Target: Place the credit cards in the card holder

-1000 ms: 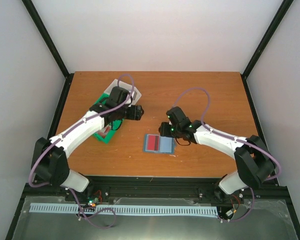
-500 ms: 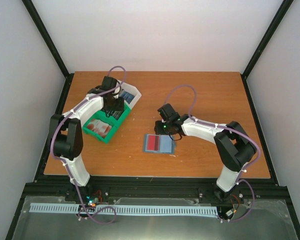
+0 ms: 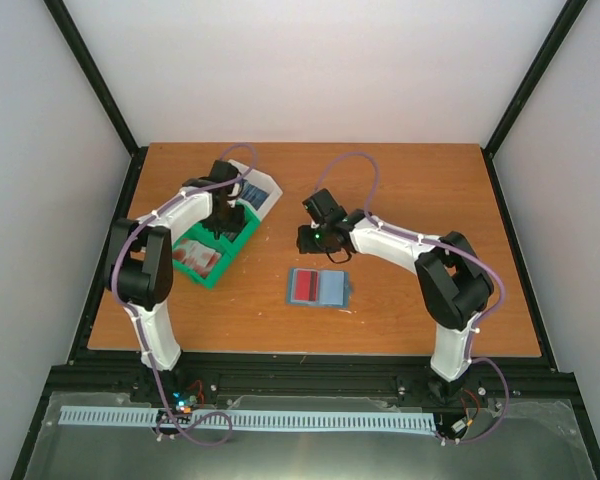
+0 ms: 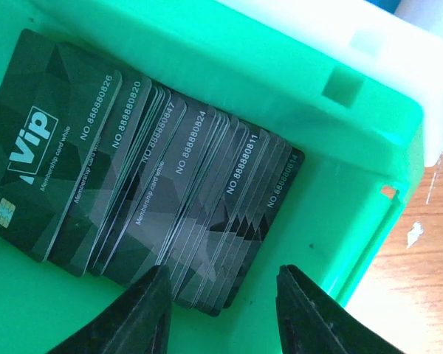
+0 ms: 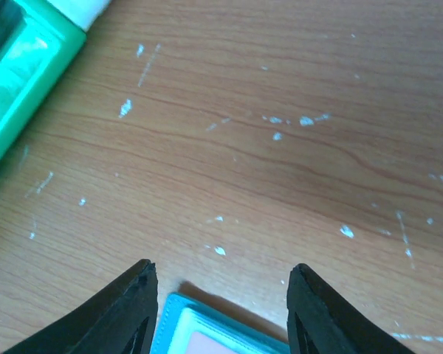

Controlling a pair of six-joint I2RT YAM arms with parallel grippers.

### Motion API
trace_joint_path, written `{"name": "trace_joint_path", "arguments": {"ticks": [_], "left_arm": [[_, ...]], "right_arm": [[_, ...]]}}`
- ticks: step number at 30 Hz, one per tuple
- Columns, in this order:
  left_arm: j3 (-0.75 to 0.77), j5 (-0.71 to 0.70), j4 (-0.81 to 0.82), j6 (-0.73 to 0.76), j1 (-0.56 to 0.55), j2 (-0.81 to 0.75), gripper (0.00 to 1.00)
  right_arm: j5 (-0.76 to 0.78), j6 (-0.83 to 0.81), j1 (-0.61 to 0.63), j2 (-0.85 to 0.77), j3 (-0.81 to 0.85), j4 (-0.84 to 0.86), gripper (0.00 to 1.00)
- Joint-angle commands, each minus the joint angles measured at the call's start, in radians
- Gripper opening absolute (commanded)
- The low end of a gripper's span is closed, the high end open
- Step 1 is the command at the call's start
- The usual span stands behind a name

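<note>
The teal card holder [image 3: 318, 287] lies open on the table with a red credit card [image 3: 305, 287] on its left half. Its near corner [image 5: 207, 333] shows low in the right wrist view. My right gripper [image 5: 220, 284] hovers open over bare wood just behind it, holding nothing; from above it [image 3: 307, 240] is seen behind the holder. My left gripper [image 4: 220, 295] is down inside the green bin [image 4: 340, 221], open. Its fingers [image 4: 151, 313] straddle the lower end of a fanned stack of dark credit cards [image 4: 133, 169], gripping none.
The green bin [image 3: 242, 243] also holds red cards [image 3: 195, 257] in its front compartment. A white bin [image 3: 270, 192] with blue cards stands right behind it. Black frame posts line the table's sides.
My left arm swung back over the green bin and dropped into it, with its jaws narrowing. The right arm pulled away from the card holder toward the back left.
</note>
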Motion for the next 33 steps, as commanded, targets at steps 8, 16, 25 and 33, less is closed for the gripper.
{"name": "trace_joint_path", "arguments": {"ticks": [8, 16, 25, 33], "left_arm": [[-0.204, 0.173, -0.121, -0.056, 0.006, -0.122, 0.42], [-0.298, 0.411, -0.084, -0.074, -0.005, -0.191, 0.39], [-0.176, 0.307, -0.102, -0.043, -0.010, -0.279, 0.43], [-0.181, 0.030, -0.050, 0.040, -0.010, -0.294, 0.44]], "right_arm": [[-0.155, 0.088, -0.018, 0.119, 0.100, 0.047, 0.51], [-0.184, 0.130, -0.020, 0.151, 0.131, 0.072, 0.51], [-0.258, 0.178, -0.023, 0.145, 0.095, 0.141, 0.54], [-0.251, 0.233, -0.037, 0.229, 0.180, 0.081, 0.51]]}}
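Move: The green tray, with the white box joined to its far right end, has its middle about 6 cm to the left hand's left and 2 cm back; the fingers are down in its black-card compartment, those cards some 3 cm ahead and 2 cm left, and the white box lies about 12 cm ahead, 5 cm right. From the right hand the white box is roughly 17 cm ahead and 15 cm left, the card holder 8 cm back and 1 cm right. All lie a few centimetres lower. The green tray is dragged back towards the base by the left fingers working inside the black-card compartment, about 11 cm back, drifting right and sinking slightly as the hand tilts; the left hand then comes free, rising some 7 cm and easing forward above the tray. Meanwhile the right hand, half open, shifts left about 5 cm to the white box's near right corner, rolling so its left side lifts. ##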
